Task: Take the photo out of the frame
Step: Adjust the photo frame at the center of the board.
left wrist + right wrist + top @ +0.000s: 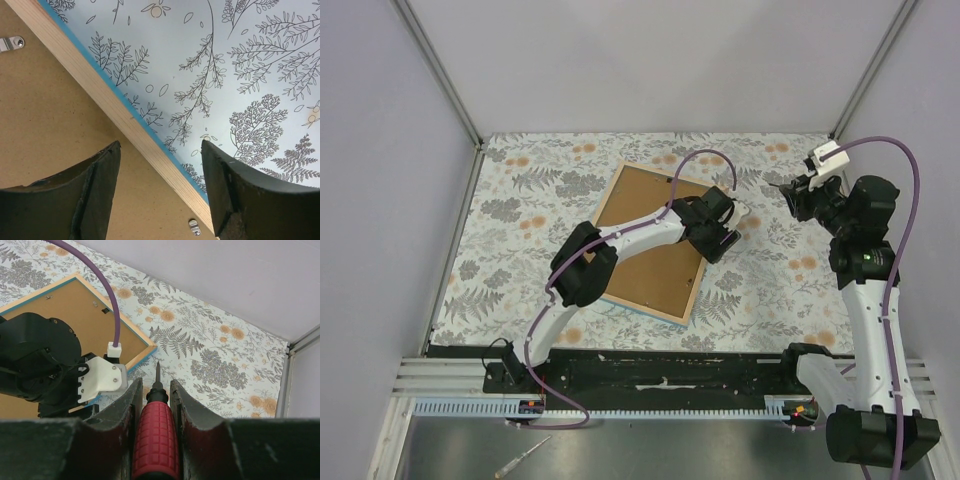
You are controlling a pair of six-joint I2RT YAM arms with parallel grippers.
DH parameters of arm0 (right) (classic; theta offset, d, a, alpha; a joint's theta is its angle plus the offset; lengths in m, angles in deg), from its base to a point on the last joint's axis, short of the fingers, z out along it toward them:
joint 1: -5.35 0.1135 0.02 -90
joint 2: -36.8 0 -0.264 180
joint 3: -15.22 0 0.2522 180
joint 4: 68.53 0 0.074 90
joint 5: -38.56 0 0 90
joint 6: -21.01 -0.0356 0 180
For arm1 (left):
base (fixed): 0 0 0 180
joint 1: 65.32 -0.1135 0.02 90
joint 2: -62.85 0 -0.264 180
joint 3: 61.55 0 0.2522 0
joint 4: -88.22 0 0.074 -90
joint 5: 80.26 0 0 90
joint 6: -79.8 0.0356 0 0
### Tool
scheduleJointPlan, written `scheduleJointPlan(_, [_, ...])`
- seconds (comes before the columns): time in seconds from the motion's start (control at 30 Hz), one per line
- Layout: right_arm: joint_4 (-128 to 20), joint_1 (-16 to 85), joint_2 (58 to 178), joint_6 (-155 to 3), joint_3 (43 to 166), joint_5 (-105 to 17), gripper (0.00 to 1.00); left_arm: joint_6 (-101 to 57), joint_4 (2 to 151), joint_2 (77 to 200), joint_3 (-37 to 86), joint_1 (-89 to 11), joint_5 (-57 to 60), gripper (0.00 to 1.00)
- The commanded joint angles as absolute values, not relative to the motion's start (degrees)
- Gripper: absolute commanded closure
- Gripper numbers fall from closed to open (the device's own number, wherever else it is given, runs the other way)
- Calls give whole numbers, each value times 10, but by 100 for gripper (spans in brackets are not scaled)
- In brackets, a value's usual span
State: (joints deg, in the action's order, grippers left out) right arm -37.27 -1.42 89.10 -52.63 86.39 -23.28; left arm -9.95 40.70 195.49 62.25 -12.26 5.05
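The frame (650, 173) lies face down on the table, its light wood back (131, 120) and thin blue edge showing. The photo sits inside it, and only its plain brown board back (640, 205) (45, 110) shows. My left gripper (718, 240) (160, 145) hovers open over the frame's right side, one finger above the board and the other above the table cover, with the frame's wooden edge between them. My right gripper (798, 195) (155, 385) is off to the right, above the table and shut on a red-handled screwdriver (156, 435) whose tip points toward the frame's corner (142, 352).
Small metal clips (11, 43) (195, 227) sit on the board next to the frame's inner edge. A floral cover (770, 280) spreads over the table. Grey walls close in three sides. A black rail (660, 365) runs along the near edge, with a loose tool (520, 462) below it.
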Motion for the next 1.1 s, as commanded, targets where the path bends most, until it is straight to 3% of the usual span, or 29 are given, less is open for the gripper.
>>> scheduleJointPlan(0.0, [-405, -16, 874, -537, 858, -222, 100, -119, 401, 1971, 647, -118, 37, 32])
scheduleJointPlan(0.4, [-416, -17, 837, -546, 850, -169, 100, -49, 397, 1970, 615, -101, 10, 64])
scheduleJointPlan(1.07, [-444, -16, 813, -590, 844, -132, 100, 205, 407, 1854, 479, -23, -2, 66])
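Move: The photo frame's right rail runs between the left hand's open fingers, about 1 cm below their midpoint. From there the frame's near right corner lies some 17 cm back and 5 cm left, its far right corner about 16 cm ahead and 5 cm right. From the right hand, which holds the screwdriver well up, the rail at the left fingers is roughly 14 cm left, 3 cm back and 28 cm below. Left fingers pinch the right rail, then drag it about 8 cm back, turning 25 degrees clockwise; right hand rises. ##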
